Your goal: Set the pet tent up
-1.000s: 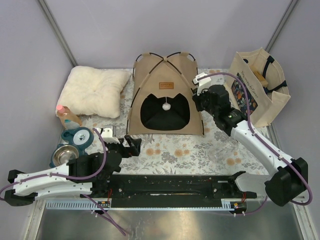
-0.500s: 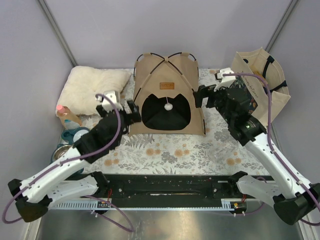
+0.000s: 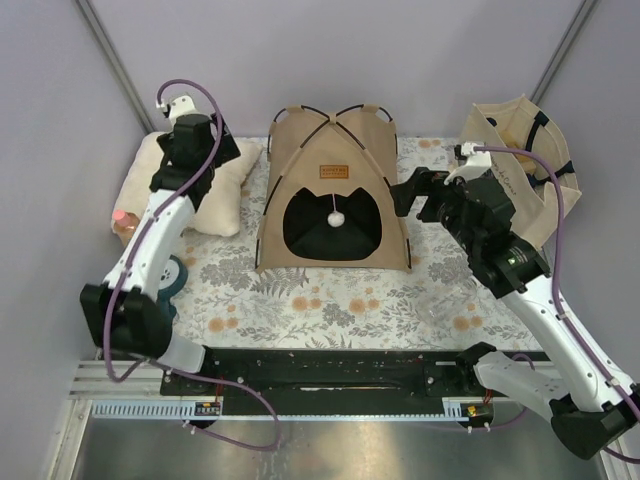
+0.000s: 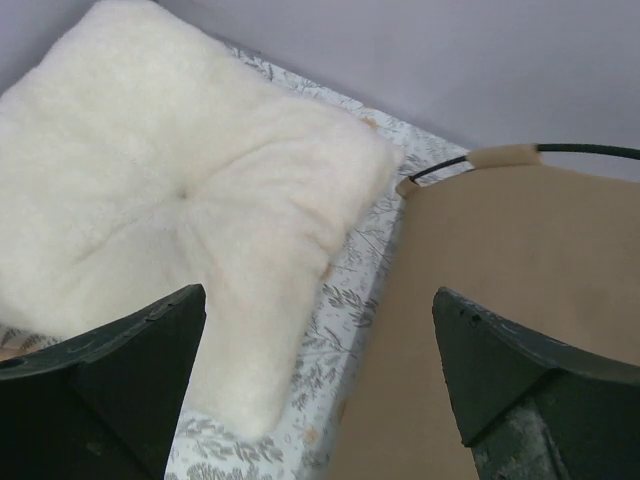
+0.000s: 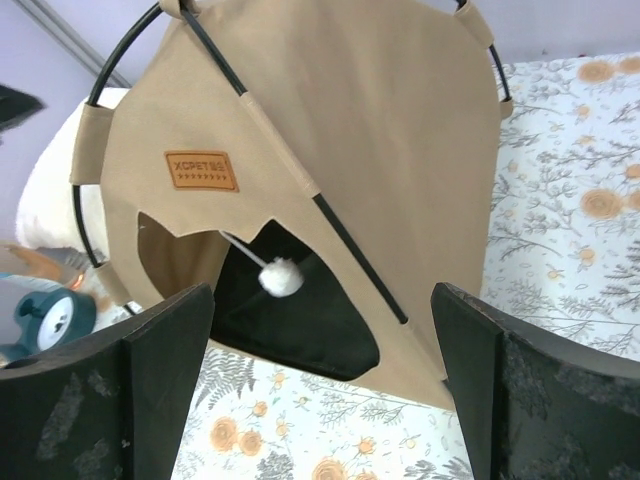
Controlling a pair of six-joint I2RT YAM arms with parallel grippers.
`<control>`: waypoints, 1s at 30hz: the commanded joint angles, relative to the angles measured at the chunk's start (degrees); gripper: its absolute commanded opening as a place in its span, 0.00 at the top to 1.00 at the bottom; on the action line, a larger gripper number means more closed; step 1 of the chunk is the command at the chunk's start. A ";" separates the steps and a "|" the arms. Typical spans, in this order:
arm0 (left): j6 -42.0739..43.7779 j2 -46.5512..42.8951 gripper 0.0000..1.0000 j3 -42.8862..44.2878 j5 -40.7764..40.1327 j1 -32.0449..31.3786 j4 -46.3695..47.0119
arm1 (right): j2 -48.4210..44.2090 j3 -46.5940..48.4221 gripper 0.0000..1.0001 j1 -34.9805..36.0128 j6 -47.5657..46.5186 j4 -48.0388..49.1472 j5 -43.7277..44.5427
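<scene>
The pet tent (image 3: 333, 190) stands upright at the back middle of the floral mat. It is tan canvas on black poles, with a brown label (image 5: 201, 169) and a white pom-pom (image 5: 281, 277) hanging in its dark doorway. My left gripper (image 3: 222, 150) hovers open above the white cushion (image 4: 170, 190), holding nothing. My right gripper (image 3: 404, 195) is open just right of the tent and apart from it. In the right wrist view its fingers (image 5: 160, 370) frame the doorway and are empty.
A beige tote bag (image 3: 555, 200) stands at the back right behind my right arm. The cushion (image 3: 215, 200) lies at the back left. A pink-capped bottle (image 3: 122, 220) and a teal dish (image 3: 172, 278) sit by the left wall. A black rail (image 3: 320, 370) runs along the front.
My left arm swung from the front left up to the back, over the cushion. My right gripper opened and drew back to the right, off the tent's right side.
</scene>
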 commanded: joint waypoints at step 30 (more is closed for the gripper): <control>1.86 39.46 1.00 30.22 20.16 11.64 -7.58 | -6.49 -2.31 0.01 -0.15 5.62 -1.37 -2.60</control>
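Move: Ahead and to the left of the left hand lies the white cushion, its middle about 13 cm farther out, 12 cm to the left and 27 cm below. The tent stands some 24 cm to that hand's right and 3 cm ahead; the orange-capped bottle is about 22 cm to its left, 2 cm back. From the right hand the cushion is roughly 25 cm ahead, 52 cm left and 30 cm lower. Swooping about 25 cm down and 13 cm forward, slightly left, the left hand tips its open fingers some 30 degrees farther downward into the right-hand part of the cushion, its descent growing steeper. The fingers then shut, pinching the plush, and rise about 2 cm with it. The open right hand backs off about 3 cm from the tent, then holds still. ##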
